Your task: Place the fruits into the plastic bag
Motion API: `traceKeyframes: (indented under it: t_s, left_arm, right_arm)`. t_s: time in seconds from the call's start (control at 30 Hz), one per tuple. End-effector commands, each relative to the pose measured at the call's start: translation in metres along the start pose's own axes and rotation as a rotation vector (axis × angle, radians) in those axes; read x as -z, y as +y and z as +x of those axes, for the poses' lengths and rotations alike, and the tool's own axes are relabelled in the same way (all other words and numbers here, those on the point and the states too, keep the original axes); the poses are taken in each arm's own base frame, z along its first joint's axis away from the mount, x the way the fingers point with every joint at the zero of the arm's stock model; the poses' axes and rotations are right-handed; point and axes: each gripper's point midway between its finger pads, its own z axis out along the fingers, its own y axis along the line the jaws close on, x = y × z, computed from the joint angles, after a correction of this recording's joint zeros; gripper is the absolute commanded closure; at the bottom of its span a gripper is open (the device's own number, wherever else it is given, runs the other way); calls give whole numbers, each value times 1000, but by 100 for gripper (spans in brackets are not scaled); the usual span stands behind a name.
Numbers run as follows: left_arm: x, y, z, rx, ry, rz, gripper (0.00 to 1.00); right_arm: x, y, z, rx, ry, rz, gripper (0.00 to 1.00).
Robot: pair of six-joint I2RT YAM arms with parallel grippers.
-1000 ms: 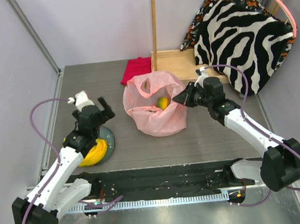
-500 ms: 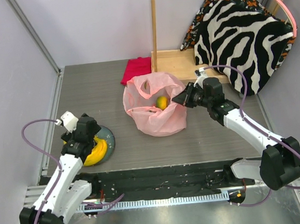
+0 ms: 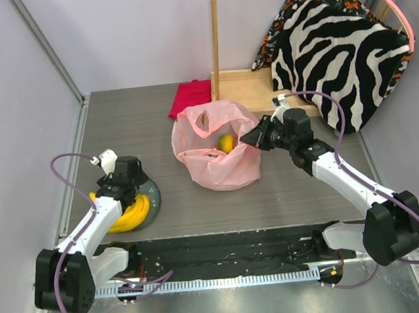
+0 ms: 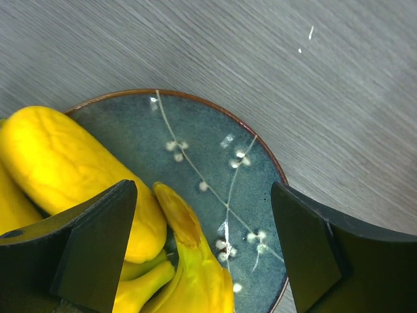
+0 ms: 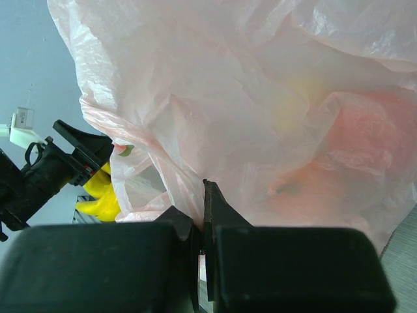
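Note:
A bunch of yellow bananas (image 3: 130,214) lies on a round grey-blue plate (image 3: 152,193) at the left. My left gripper (image 4: 205,244) hangs low over the plate, open, its fingers either side of the bananas (image 4: 189,261); the left finger (image 4: 98,241) sits close to one banana. The pink plastic bag (image 3: 221,168) stands mid-table with its mouth up, and a yellow-orange fruit (image 3: 227,143) shows inside. My right gripper (image 3: 251,136) is shut on the bag's right rim. In the right wrist view its jaws (image 5: 202,202) pinch the thin film of the bag (image 5: 260,98).
A folded magenta cloth (image 3: 190,96) lies behind the bag. A wooden board with an upright post (image 3: 251,88) and a zebra-print cushion (image 3: 339,52) fill the back right. Walls close in on both sides, and a black strip (image 3: 224,253) runs along the near edge.
My left arm has dropped over the plate, its jaws narrowing a little round the bananas. The right gripper and the bag have not moved.

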Motion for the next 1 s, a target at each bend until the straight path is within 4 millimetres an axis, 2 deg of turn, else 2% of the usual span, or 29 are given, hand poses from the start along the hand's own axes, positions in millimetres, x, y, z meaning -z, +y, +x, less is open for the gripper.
traceKeyframes:
  t_s: [0.0,0.23,0.53,0.77,0.97]
  left_arm:
    - [-8,-15,-10,-2,-24,44,12]
    - [-18,-18,-1,-13,21,58,18]
    - [-25,-18,10,-10,64,61,34]
    - [-28,-20,6,-5,58,58,55]
    - [-30,-21,10,-15,78,61,67]
  right_arm:
    - [-1,10,-11,19,-33,-41,99]
    - [0,10,-12,19,-35,-38,99]
    - [0,10,-11,21,-35,-38,99]
    - [1,11,-12,22,-39,-40,99]
    - [3,11,-13,21,-44,-39,99]
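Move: The bananas on the plate are what the left hand goes for: their stem is some 2 cm ahead of it and 4 cm below, while the bunch's middle lies about 4 cm back, 2 cm left and 5 cm down. The thick banana lies about 8 cm left and 1 cm back; the plate's middle, 3 cm back and 1 cm left. The bag stands roughly 30 cm right and 10 cm ahead. From the right hand the bunch is some 49 cm left, 14 cm back and 18 cm below. The banana stem is straddled by the left hand's open fingers, which sink about 3.5 cm onto it, easing slightly forward and right as the wrist turns a few degrees clockwise. The fingers then close to under half open, one tip wedging between the stem and the thick banana. The right hand stays put and keeps its pinch on the bag's rim. ##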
